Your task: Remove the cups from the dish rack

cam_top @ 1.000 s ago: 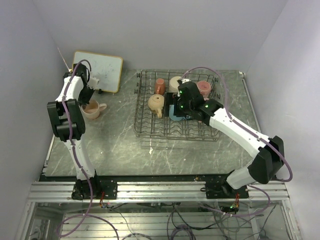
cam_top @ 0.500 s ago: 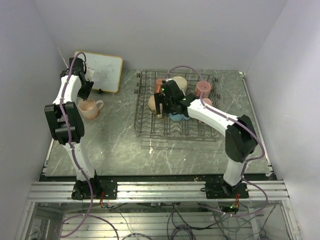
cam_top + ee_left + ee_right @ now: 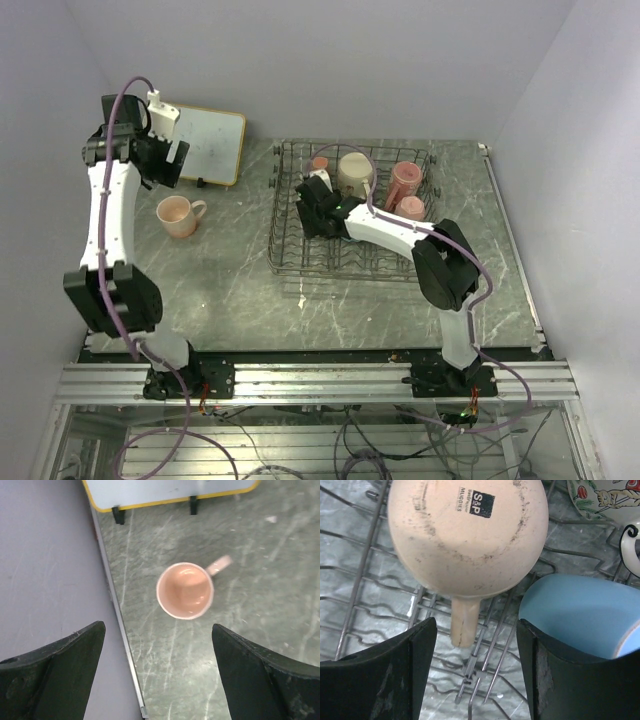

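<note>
A pink cup (image 3: 178, 215) stands upright on the table left of the dish rack (image 3: 285, 260). My left gripper (image 3: 152, 152) hangs open high above it, and in the left wrist view the pink cup (image 3: 185, 591) lies beyond my left gripper (image 3: 157, 675). My right gripper (image 3: 308, 208) is low in the rack's left part. Its jaws stand open around the handle tip (image 3: 465, 625) of an upturned tan cup (image 3: 467, 530), without touching it. A light blue cup (image 3: 575, 612) lies against the right finger (image 3: 580, 685). A cream cup (image 3: 355, 172), two pink cups (image 3: 405, 180) and a salmon cup (image 3: 320, 163) remain in the rack.
A wood-framed whiteboard (image 3: 205, 140) leans at the back left, close to my left gripper. The table's left edge strip (image 3: 117, 625) runs just beside the pink cup. Upright rack tines (image 3: 492, 645) stand under my right gripper. A picture-printed cup (image 3: 602, 495) sits behind the blue one.
My left gripper opened, let go of the pink cup on the table and rose toward the whiteboard. My right gripper moved left across the rack to the tan cup and narrowed.
</note>
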Robot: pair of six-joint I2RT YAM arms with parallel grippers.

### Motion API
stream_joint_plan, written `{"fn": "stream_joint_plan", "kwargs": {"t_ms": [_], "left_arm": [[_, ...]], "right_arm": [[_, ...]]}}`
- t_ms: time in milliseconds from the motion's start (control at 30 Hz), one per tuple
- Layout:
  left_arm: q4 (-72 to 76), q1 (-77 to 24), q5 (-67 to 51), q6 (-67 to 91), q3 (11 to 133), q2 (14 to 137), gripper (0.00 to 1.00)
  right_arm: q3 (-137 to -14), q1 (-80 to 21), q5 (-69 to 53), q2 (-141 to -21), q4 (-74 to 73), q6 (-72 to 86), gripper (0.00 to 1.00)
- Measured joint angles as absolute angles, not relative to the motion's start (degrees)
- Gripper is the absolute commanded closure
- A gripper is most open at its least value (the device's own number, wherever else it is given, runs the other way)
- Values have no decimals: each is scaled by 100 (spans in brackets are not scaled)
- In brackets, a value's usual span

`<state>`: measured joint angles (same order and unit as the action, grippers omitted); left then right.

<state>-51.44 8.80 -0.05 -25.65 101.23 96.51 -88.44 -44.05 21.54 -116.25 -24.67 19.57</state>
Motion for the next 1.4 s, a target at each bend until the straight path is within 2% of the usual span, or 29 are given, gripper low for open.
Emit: {"fn": "stream_joint_plan", "kwargs": {"t_ms": [233,533,800,1067,1233,1400], "left_arm": [[-5468,880,-1046,-2558,9402,8364,1],[-5511,880,-1584,-2617,8084,8101,1],[-5341,860,-2263,-2633,7773,7756,1],[-5098,602,-2773,-2873,7389,7199,1],[-4772,165,-2936,-3225,6965,6726,1],[-4525,-329,-3135,-4073,6351,5717,1]], "right_arm": [[-8925,-4401,2316,-11996,-2340,1861,62],[-9153,-4545,2388,-12197,-2257,1820,100],[-9146,-4560,2279,-11981,-2445,1824,100],[-9139,-4504,1601,-11032,-2582,2189,100],[-9013,-4366,648,-10484,-2464,2770,100],[-8020,-4198,-998,-9745,-1680,3826,100]]}}
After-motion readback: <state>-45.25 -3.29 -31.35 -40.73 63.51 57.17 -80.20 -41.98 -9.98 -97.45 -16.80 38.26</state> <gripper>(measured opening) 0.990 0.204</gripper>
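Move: Just beyond the right hand's part-open fingers sits the beige cup, its middle some 6 cm ahead, 2 cm left and 3 cm lower, handle pointing back between the fingertips. At about that height, the blue cup is 3 cm ahead and 6 cm right, the small brown cup 15 cm ahead and 1 cm left, the cream mug 14 cm ahead and 8 cm right. From the left hand the beige cup is about 31 cm right, 2 cm ahead, 20 cm down; the orange cup stands almost straight below, 1 cm back, 20 cm down. Sinking about 3 cm, the right hand shuts its fingers on the beige cup's handle, then lifts roughly 15 cm while drawing back and a little left, rolling its left side up some 40 degrees. Meanwhile the left hand, open and empty, leaves the orange cup and swings right and back, about 17 and 15 cm, towards the beige cup, turning clockwise some 45 degrees. ##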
